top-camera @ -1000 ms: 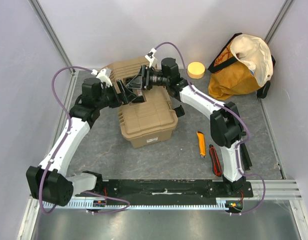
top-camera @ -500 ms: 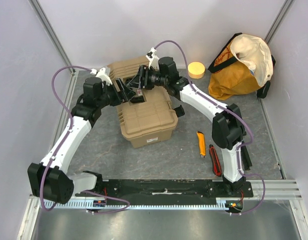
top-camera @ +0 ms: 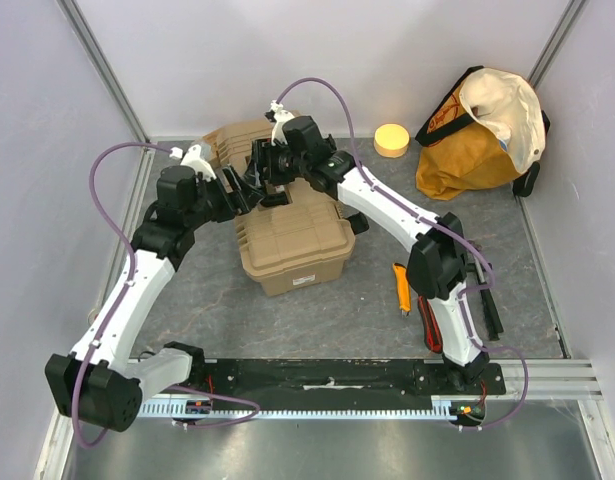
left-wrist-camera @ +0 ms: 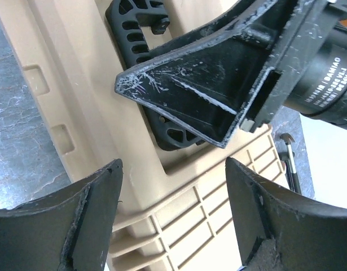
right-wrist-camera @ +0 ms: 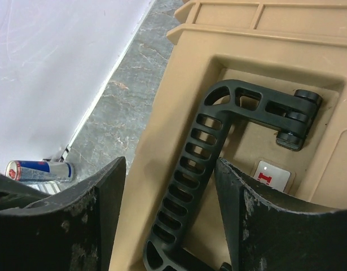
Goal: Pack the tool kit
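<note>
The tool kit (top-camera: 295, 243) is a tan hard-plastic box standing shut in the middle of the table. Its black handle (right-wrist-camera: 202, 151) lies flat in the lid's recess, next to a small red-white label (right-wrist-camera: 273, 176). My right gripper (right-wrist-camera: 170, 195) hangs open just above the lid, a finger on either side of the handle bar, gripping nothing. My left gripper (left-wrist-camera: 173, 195) is open too, over the ribbed lid (left-wrist-camera: 184, 220), facing the right gripper's finger (left-wrist-camera: 207, 90). From above, the left gripper (top-camera: 239, 190) and right gripper (top-camera: 259, 172) meet over the box's rear end.
A tan block (top-camera: 235, 140) sits behind the box. At the back right are a yellow round tin (top-camera: 391, 139) and an orange-yellow cloth bag (top-camera: 482, 125). A yellow knife (top-camera: 400, 287), a red tool (top-camera: 428, 320) and a black tool (top-camera: 484, 295) lie right. A drink can (right-wrist-camera: 38, 169) lies by the wall.
Both grippers have stayed over the rear of the lid, the right arm reaching further across. The left jaws have narrowed a little. The box has not moved.
</note>
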`<state>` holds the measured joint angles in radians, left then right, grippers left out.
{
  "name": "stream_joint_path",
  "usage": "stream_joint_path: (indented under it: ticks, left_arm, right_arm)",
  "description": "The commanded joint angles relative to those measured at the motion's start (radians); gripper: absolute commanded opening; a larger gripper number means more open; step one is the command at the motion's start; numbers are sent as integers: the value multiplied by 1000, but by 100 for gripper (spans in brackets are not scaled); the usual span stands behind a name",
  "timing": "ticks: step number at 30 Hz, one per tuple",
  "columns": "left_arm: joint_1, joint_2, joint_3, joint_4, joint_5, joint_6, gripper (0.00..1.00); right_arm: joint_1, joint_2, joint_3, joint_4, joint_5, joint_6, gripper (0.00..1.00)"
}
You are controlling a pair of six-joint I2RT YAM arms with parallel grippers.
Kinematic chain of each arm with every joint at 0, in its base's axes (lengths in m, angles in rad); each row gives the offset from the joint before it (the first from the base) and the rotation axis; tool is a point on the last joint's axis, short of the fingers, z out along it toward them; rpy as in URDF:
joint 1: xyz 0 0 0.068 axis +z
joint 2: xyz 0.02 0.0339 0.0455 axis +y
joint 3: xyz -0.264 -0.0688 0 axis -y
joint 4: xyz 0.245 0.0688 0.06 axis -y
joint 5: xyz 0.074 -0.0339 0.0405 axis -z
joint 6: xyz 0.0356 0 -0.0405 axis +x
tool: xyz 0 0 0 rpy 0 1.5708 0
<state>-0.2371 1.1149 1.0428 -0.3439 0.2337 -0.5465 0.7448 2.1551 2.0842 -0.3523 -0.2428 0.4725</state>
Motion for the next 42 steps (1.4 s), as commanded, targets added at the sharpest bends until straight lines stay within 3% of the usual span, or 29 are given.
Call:
stream_joint_path:
  ticks: [1,6,11,14,23,27,30,36,42]
  left_arm:
    - [2,-40,-1,-7,-22,-7,79]
    - [1,-24,6,-1,-1,-15,80]
    - [1,17,11,61,26,-36,80]
    - [1,75,42,82,49,-43,79]
    - [-14,233,141,132,55,-89,68]
    - [-42,287,207,14,-5,-130,65]
    - [-60,302,206,3,-31,-156,64]
    - [-73,342,229,-6,-53,-179,50]
    - [-87,356,322,-84,-186,-126,9]
  right_arm:
    - [28,77,54,-93,-22,-2,71]
    - [21,71,41,-28,-203,41,71]
    - [-21,-33,-176,327,-429,234,72]
    - [-44,-49,-213,444,-501,307,72]
    - [-67,-44,-223,527,-524,376,72]
    - [-82,-75,-230,475,-428,344,72]
    - [-99,-116,-214,319,-246,260,73]
    - [-124,-214,-225,124,57,120,73]
    - [-145,-386,-393,76,236,29,75]
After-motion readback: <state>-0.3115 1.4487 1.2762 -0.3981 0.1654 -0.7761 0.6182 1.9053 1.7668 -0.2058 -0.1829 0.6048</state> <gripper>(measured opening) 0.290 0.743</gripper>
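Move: The tool box's handle is about 6 cm ahead of the left hand, 4 cm to its right and some 3 cm below. From the right hand, the handle's middle is level fore and aft and sideways, roughly 2 cm below its open fingers. From the left hand, the white label in the handle's recess is about 6 cm ahead, 7 cm right and 6 cm down; the tool box's middle lies level, some 9 cm right and 13 cm down. The left fingers pinch the handle's bar: after hanging back a moment, the left hand reaches forward about 5 cm, to the right and slightly down, tipping its fingers downward and closing around the bar. Meanwhile the right hand, fingers staying open, tilts its fingertips up some 20 degrees and rises at the handle, then withdraws about 8 cm to the right, turning clockwise and clear of the handle. ##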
